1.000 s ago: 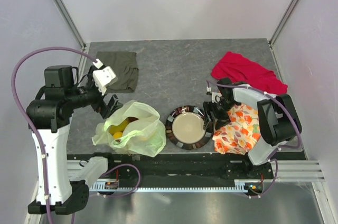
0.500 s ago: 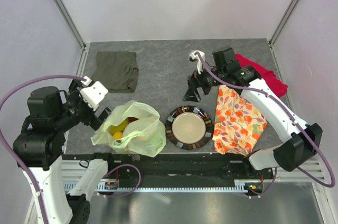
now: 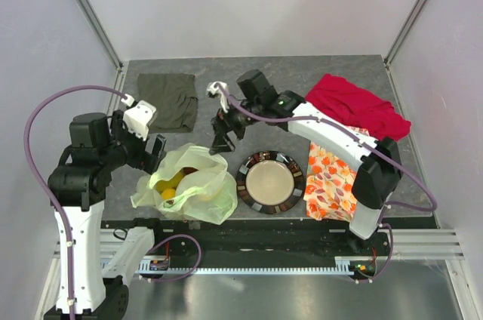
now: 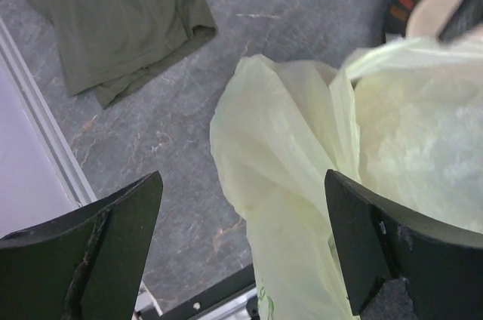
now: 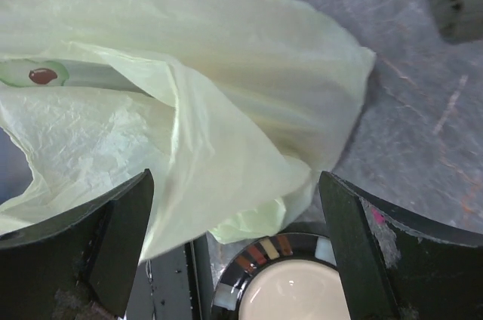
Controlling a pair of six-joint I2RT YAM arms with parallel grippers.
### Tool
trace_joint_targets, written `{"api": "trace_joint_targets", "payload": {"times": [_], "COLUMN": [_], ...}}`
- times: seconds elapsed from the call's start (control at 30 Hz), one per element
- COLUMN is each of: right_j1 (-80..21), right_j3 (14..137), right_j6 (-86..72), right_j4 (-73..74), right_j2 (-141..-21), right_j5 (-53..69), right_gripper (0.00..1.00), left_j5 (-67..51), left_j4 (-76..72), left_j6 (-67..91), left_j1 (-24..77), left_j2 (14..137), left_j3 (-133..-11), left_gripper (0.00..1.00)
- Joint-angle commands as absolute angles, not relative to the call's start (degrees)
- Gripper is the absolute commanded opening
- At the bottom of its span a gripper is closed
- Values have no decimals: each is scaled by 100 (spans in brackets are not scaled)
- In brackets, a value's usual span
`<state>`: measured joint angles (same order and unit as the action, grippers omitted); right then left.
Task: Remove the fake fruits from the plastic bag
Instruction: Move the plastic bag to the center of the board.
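The pale yellow-green plastic bag (image 3: 198, 188) lies crumpled at the near left of the table, its mouth facing up. Yellow fake fruits (image 3: 170, 183) show through the opening, and a dark reddish-brown one shows there too. My left gripper (image 3: 151, 155) hovers open over the bag's left edge, with bag plastic (image 4: 302, 154) below and between its fingers (image 4: 113, 244) but not pinched. My right gripper (image 3: 219, 143) stands open above the bag's far right edge. Its wrist view shows the bag (image 5: 211, 101) spread under the wide jaws, with nothing gripped.
A dark-rimmed plate (image 3: 249, 165) sits just right of the bag, its rim (image 5: 260, 253) to the near right of my right gripper. An olive-grey cloth (image 3: 167, 100) lies at the back left, a red cloth (image 3: 355, 105) at the back right and an orange-flowered cloth (image 3: 339, 176) beside the plate.
My right arm swung from beside the flowered cloth across the table to the bag's far right edge. My left arm shifted about and its gripper now sits over the bag's left edge.
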<state>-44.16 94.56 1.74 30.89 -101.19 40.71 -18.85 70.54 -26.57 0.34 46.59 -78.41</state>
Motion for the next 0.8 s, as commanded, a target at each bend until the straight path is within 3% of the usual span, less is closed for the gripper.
{"api": "trace_joint_targets", "payload": {"times": [0.0,0.13,0.23,0.27,0.3,0.37,0.77], "right_j1": [-4676,-4781,-4755,-4711,-4589,-4370,-2937], "right_j3": [9870,10133,10352,10406,10458,10643,12858], "right_j6": [439,483,264,177,2,-298,-290], "right_j4": [3111,3234,3173,3060,2954,2708,2180], "right_j2": [-10353,-10704,-10976,-11038,-11100,-11267,-11971], "right_j5": [4157,4105,3562,3542,3507,3279,2146], "right_gripper": [98,97,61,33,18,0,0], "left_j5": [-1766,-1933,-1925,-1899,-1898,-2082,-2865], "left_j4": [6083,5723,5432,5371,5301,5221,4597], "left_j6": [-1899,-1741,-1592,-1556,-1530,-1555,-1705], "left_j1": [17,9,9,9,17,9,9], "left_j2": [4483,4544,4736,4790,4842,5036,5370], "left_j3": [-7656,-7488,-7628,-7690,-7838,-8006,-8095], "left_gripper": [95,94,93,93,93,93,94]}}
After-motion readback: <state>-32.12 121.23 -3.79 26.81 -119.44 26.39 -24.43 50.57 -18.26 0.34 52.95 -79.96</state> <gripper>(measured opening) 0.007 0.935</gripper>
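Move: The plastic bag's middle lies some 11 cm back from the right hand, about 12 cm to its left and 15 cm below. The bag's upper rim is much closer, about 3 cm to the left and 3 cm below, level with it ahead. The plate is some 11 cm back, 13 cm right and 21 cm below, the green cloth about 15 cm ahead, 20 cm left and 22 cm below. From the left hand the bag is about 7 cm back, 6 cm right and 21 cm below. The open right hand eases about 3 cm left and 3 cm down, dipping back slightly, shuts its fingers on the plastic bag's upper rim, then quickly hauls it some 20 cm forward, away from the bag's loaded bottom, rising about 6 cm and drifting a little right as the wrist swings roughly 30 degrees clockwise. Meanwhile the left hand, still wide open and holding nothing, lifts about 5 cm and goes 7 cm forward beside the bag, drifting slightly right. ##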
